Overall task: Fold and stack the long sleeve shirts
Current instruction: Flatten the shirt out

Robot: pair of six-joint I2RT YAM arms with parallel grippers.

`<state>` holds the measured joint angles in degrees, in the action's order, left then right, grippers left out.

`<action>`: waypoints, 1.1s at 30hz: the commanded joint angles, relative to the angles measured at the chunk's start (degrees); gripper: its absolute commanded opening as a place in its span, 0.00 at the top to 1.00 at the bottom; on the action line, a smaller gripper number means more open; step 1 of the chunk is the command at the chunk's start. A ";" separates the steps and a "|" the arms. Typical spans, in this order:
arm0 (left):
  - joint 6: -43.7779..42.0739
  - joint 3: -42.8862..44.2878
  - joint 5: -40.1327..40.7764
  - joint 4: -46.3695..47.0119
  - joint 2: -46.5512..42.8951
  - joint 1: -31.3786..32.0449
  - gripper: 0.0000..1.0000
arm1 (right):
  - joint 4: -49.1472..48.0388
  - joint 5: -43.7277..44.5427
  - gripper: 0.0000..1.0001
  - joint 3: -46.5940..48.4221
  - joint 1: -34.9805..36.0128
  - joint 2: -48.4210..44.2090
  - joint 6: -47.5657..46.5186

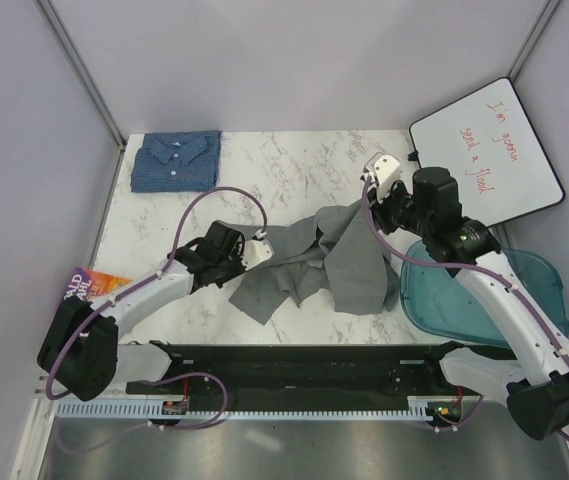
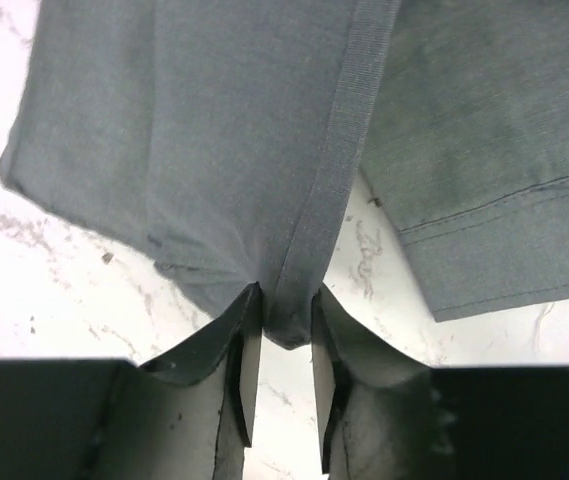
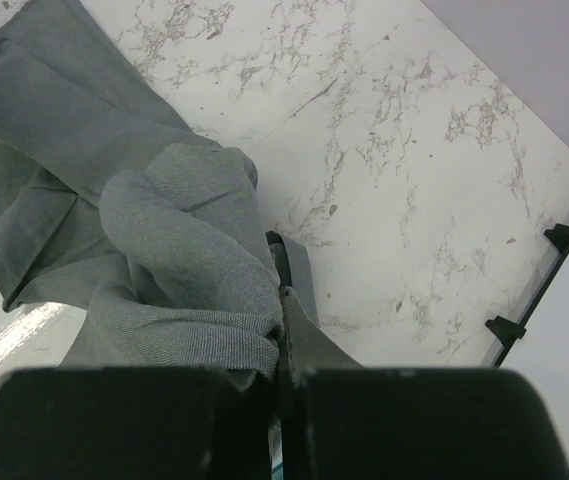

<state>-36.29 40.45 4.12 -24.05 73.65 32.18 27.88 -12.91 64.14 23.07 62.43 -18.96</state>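
Note:
The grey long sleeve shirt lies crumpled and partly spread on the middle of the marble table. The blue checked long sleeve shirt sits folded at the far left corner. My left gripper is at the grey shirt's left edge. In the left wrist view its jaws press on both sides of a folded hem of the grey cloth. My right gripper holds the shirt's far right part raised. In the right wrist view that gripper is shut, with grey cloth bunched at the jaws.
A colourful book lies at the table's left edge near the left arm. A whiteboard with red writing leans at the far right. A teal plastic tray sits under the right arm at the right edge.

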 commanded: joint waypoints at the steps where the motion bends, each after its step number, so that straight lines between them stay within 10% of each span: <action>1: 1.31 4.81 0.45 -2.04 -4.73 -1.51 0.74 | -0.72 1.13 1.00 0.20 -0.48 -2.05 -0.55; 6: 2.19 7.63 -1.04 -2.93 -3.96 -3.61 0.98 | -1.07 0.69 1.00 1.07 -0.48 -1.27 0.15; 16: 4.48 29.03 -11.15 -7.22 -2.89 -21.53 0.98 | -5.54 4.47 1.00 10.64 -1.97 0.58 -0.03; 33: 9.05 63.62 -7.46 -6.46 -15.63 -22.69 0.98 | -11.88 3.77 1.00 51.51 -1.98 4.63 5.94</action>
<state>-30.63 101.67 -4.60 -32.73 62.11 9.45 19.42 -8.99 108.84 21.19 68.10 -16.27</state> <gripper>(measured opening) 0.030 0.013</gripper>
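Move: The gathered edge of the gray shirt lies right between the left hand's half-open fingers, close over the table; a loose sleeve end lies about 7 cm to that hand's right and 4 cm back, and the folded blue shirt some 27 cm ahead and 13 cm left. The right hand already holds its bunch of the gray shirt, with the crumpled pile about 13 cm to its left, level fore and aft, and 24 cm below; the teal bin is roughly 25 cm right and 6 cm back. Upward above all: the left hand finishes closing on the gray shirt's edge as it starts to rise, easing forward and left, then sweeps up nearly 50 cm, drawing back late. The right hand keeps its grip nearly still at first, then follows steeply upward about 35 cm. Both wrists tip up strongly and the hands spread apart, pulling the shirt out between them. ##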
